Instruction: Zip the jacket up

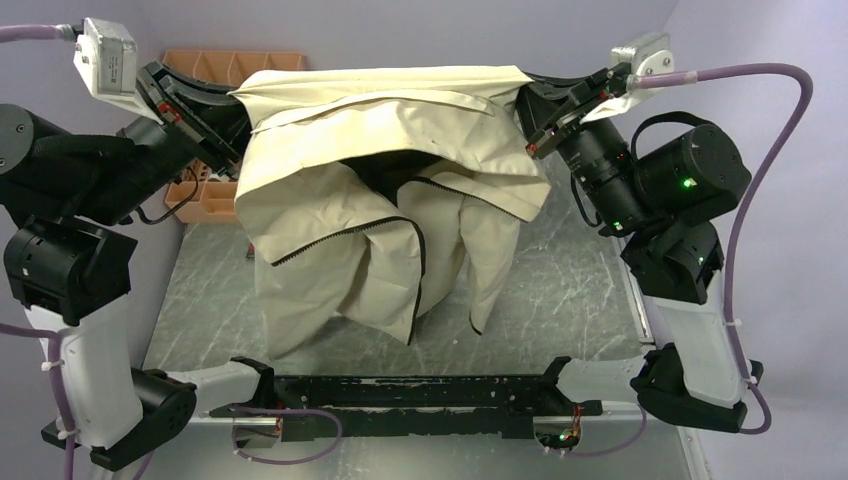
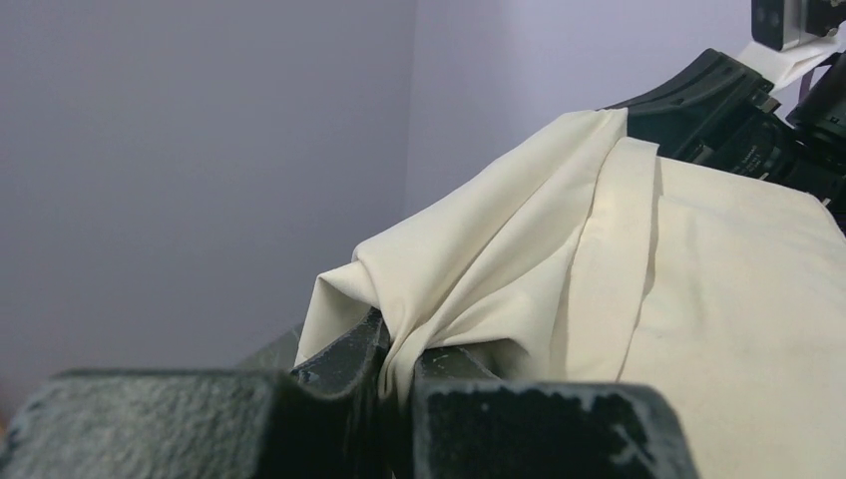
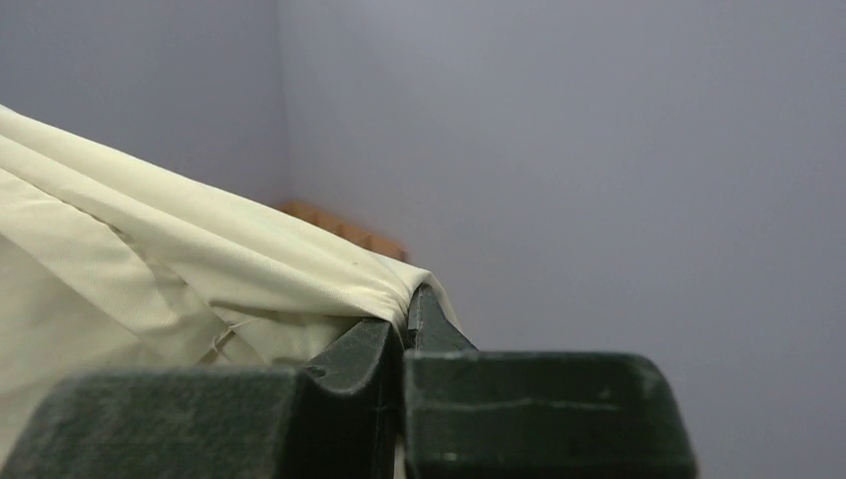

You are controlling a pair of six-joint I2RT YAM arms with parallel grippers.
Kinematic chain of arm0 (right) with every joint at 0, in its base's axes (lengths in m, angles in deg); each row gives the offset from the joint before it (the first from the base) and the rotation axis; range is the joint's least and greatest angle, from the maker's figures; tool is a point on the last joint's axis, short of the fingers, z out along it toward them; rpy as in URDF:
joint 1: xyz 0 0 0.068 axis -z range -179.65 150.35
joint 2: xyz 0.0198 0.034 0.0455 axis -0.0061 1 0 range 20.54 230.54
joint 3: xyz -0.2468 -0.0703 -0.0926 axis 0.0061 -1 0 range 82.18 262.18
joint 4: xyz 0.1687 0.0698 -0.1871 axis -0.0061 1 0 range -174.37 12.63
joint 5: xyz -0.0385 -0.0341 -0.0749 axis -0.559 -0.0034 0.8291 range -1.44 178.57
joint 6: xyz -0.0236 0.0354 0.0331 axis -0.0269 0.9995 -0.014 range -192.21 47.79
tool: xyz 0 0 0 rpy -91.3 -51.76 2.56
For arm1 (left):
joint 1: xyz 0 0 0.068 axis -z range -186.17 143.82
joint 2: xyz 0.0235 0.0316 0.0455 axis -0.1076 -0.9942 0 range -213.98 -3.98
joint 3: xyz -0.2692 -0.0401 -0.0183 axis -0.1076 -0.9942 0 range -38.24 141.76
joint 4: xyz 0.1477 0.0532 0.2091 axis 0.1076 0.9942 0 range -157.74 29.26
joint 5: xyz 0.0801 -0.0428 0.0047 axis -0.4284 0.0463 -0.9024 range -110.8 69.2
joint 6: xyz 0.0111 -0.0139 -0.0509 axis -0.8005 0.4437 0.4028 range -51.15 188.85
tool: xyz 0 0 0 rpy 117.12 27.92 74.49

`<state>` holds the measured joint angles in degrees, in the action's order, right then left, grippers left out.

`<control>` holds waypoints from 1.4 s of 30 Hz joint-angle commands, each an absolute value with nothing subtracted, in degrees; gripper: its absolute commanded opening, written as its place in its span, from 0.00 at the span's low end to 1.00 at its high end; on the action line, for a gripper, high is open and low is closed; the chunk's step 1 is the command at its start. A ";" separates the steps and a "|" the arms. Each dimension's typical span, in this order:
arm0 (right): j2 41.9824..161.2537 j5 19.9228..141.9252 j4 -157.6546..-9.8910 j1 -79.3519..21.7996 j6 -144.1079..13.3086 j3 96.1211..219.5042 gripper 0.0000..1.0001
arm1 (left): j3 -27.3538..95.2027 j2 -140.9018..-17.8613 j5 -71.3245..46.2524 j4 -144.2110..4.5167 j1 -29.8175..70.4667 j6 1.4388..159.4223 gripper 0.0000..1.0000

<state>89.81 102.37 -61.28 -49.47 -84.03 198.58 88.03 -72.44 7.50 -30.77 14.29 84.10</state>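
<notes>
The cream jacket (image 1: pixel 380 180) hangs in the air between both raised arms, stretched along its top edge, its front panels and sleeves drooping toward the table. The dark zipper (image 1: pixel 345 232) runs along the separated front edges, with dark lining showing in the gap. My left gripper (image 1: pixel 238 100) is shut on a bunched fold of the jacket (image 2: pixel 559 259) at its left top corner; cloth passes between the fingers (image 2: pixel 344 349). My right gripper (image 1: pixel 525 88) is shut on the jacket's (image 3: pixel 150 269) right top corner, fabric pinched at the fingertips (image 3: pixel 374 344).
An orange-brown compartment tray (image 1: pixel 232 65) stands at the back left, partly behind the left arm. A dark marbled mat (image 1: pixel 560 290) covers the table under the jacket. A black bar (image 1: pixel 410 395) lies across the near edge between the arm bases. Purple walls surround the space.
</notes>
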 commanded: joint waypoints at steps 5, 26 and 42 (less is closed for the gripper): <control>88.27 121.98 -60.28 -48.60 -86.68 196.00 0.00 | 80.55 -70.15 -2.97 -35.13 13.78 89.90 0.08; 112.45 105.84 -69.77 -24.41 -70.33 177.66 0.00 | 67.93 -96.42 -12.36 -41.03 6.63 89.30 0.08; 149.78 98.26 -59.81 -19.04 -63.25 216.38 0.48 | 91.21 -126.77 -1.41 -41.33 -5.64 96.06 0.71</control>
<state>146.01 100.29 -63.48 -20.36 -65.93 209.86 86.68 -124.24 -6.25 -39.76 -2.56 93.41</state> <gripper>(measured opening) 0.292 0.619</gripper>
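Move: Both hands already hold the jacket stretched by its collar edge, high over the table. Its laying place by the table's far edge is about 42 cm ahead of the left hand, 8 cm to its right and 45 cm below. The peach organizer stands about 33 cm ahead of the left hand and 20 cm to its left, roughly 42 cm lower. From the right hand, the laying place is some 38 cm ahead, 16 cm left and 45 cm below. Both hands carry the jacket's collar forward about 40 cm and down 35, towards the far edge, then open. ##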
